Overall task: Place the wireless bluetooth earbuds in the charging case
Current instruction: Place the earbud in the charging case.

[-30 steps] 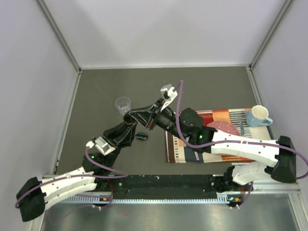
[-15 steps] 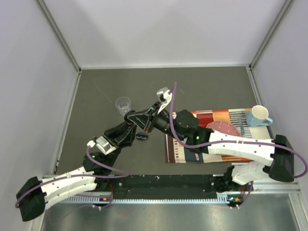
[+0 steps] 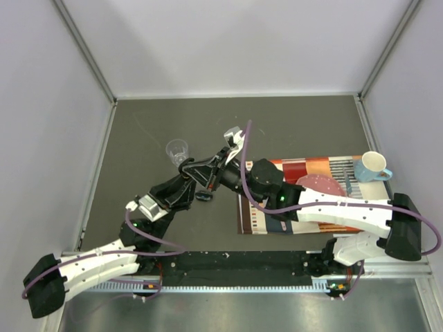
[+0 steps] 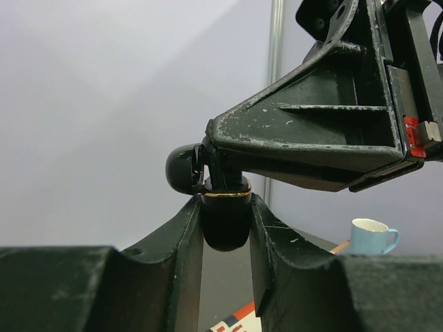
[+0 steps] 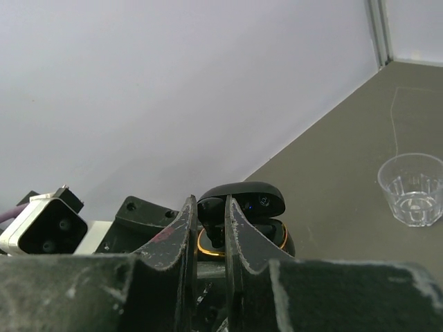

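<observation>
My left gripper is shut on the charging case, a black shell with a gold rim. Its lid is hinged open. From above, the right gripper is shut on a black earbud and holds it right at the case, under the open lid. In the top view both grippers meet above the table's middle, left gripper against right gripper. A small black oval object lies on the table just below them.
A clear plastic cup stands just left of and behind the grippers, also in the right wrist view as the cup. A striped mat lies at the right under the right arm, with a blue-handled mug at its far corner.
The right gripper has barely moved and is still at the case. The left gripper still holds the case in the same place.
</observation>
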### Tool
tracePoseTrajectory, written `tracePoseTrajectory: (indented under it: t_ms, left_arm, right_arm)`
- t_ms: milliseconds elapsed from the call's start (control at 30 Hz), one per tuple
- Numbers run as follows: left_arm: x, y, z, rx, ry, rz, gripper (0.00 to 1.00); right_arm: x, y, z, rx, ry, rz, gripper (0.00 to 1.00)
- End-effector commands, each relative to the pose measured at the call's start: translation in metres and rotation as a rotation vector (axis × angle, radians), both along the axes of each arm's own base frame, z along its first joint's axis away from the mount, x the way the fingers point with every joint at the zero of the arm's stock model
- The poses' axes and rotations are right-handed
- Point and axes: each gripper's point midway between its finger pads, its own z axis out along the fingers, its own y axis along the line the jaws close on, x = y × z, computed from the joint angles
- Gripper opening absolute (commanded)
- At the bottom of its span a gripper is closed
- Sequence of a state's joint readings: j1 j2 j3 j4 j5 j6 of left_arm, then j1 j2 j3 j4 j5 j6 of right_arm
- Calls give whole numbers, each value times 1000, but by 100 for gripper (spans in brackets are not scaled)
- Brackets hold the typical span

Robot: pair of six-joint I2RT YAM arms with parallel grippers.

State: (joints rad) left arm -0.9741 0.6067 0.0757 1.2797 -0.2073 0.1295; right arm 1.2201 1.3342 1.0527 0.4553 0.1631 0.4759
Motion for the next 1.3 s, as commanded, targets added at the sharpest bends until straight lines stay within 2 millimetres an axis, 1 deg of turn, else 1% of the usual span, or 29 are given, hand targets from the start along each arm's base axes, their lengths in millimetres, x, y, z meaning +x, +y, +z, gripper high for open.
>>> tracePoseTrajectory:
  t_ms: [0, 33, 133, 267, 567, 633, 733, 767, 833, 900, 933, 967, 1033, 1133, 1167, 1200, 1267]
  left_arm:
    - [-30, 38, 64, -235, -184, -7, 0]
    - [-30, 39, 65, -237, -186, -6, 0]
    - [-31, 39, 66, -236, -191, -5, 0]
    - [-32, 40, 67, -235, -197, -6, 0]
    - [-34, 40, 67, -233, -202, -12, 0]
    - [-34, 39, 66, -232, -200, -13, 0]
    - [-33, 38, 66, -228, -198, -15, 0]
    - [-33, 38, 65, -225, -198, -17, 0]
    - [-32, 36, 63, -214, -189, -14, 0]
    - [-31, 35, 61, -210, -182, -16, 0]
    - [-29, 33, 59, -201, -174, -16, 0]
    - [-29, 33, 58, -198, -170, -15, 0]
    - [-28, 33, 56, -199, -160, -16, 0]
    - [-22, 28, 51, -170, -127, -11, 0]
    - [-21, 25, 49, -158, -121, -15, 0]
    - [-17, 20, 43, -124, -98, -13, 0]
    - [-15, 16, 41, -100, -85, -14, 0]
  right_arm:
    - [7, -13, -27, -109, -4, -73, 0]
    - [10, -16, -30, -118, 1, -99, 0]
    - [14, -23, -28, -131, -11, -134, 1]
    - [17, -24, -24, -140, -10, -148, 11]
    - [18, -21, -13, -132, -13, -151, 31]
    - [18, -21, -9, -125, -15, -153, 31]
    - [19, -21, -3, -113, -17, -156, 36]
    - [19, -22, 1, -106, -18, -156, 41]
    - [18, -24, 9, -95, -25, -156, 48]
    - [15, -28, 23, -63, -40, -150, 54]
    - [15, -31, 29, -52, -47, -151, 60]
    - [12, -36, 40, -24, -58, -151, 63]
    - [10, -41, 51, -5, -78, -147, 66]
    - [2, -52, 73, 40, -111, -125, 68]
    - [0, -54, 77, 49, -121, -119, 69]
    - [-4, -60, 85, 66, -135, -112, 69]
    - [-4, -64, 87, 69, -130, -118, 72]
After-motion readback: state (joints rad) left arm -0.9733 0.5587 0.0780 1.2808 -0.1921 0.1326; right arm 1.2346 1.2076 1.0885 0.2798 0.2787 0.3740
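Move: The right hand still pinches the earbud at the charging case's well; the case's middle lies about 1 cm ahead, 1 cm left and 2 cm below that hand, its open lid some 2 cm ahead and 2 cm left at fingertip height. The left hand holds the case, whose middle is roughly 1 cm forward, 1 cm right and 1 cm above it. From the left hand, the clear cup stands about 20 cm ahead, 9 cm left and 28 cm down. Downward and slightly to its right, under 2 cm, the right hand presses the earbud into the case's well, and the left hand, keeping its grip, sinks about 1 cm with it. The right fingers then open wide, letting go, and the hand backs out up and to the right, some 4 cm up from its lowest point, while the left hand comes up about 2.5 cm. ##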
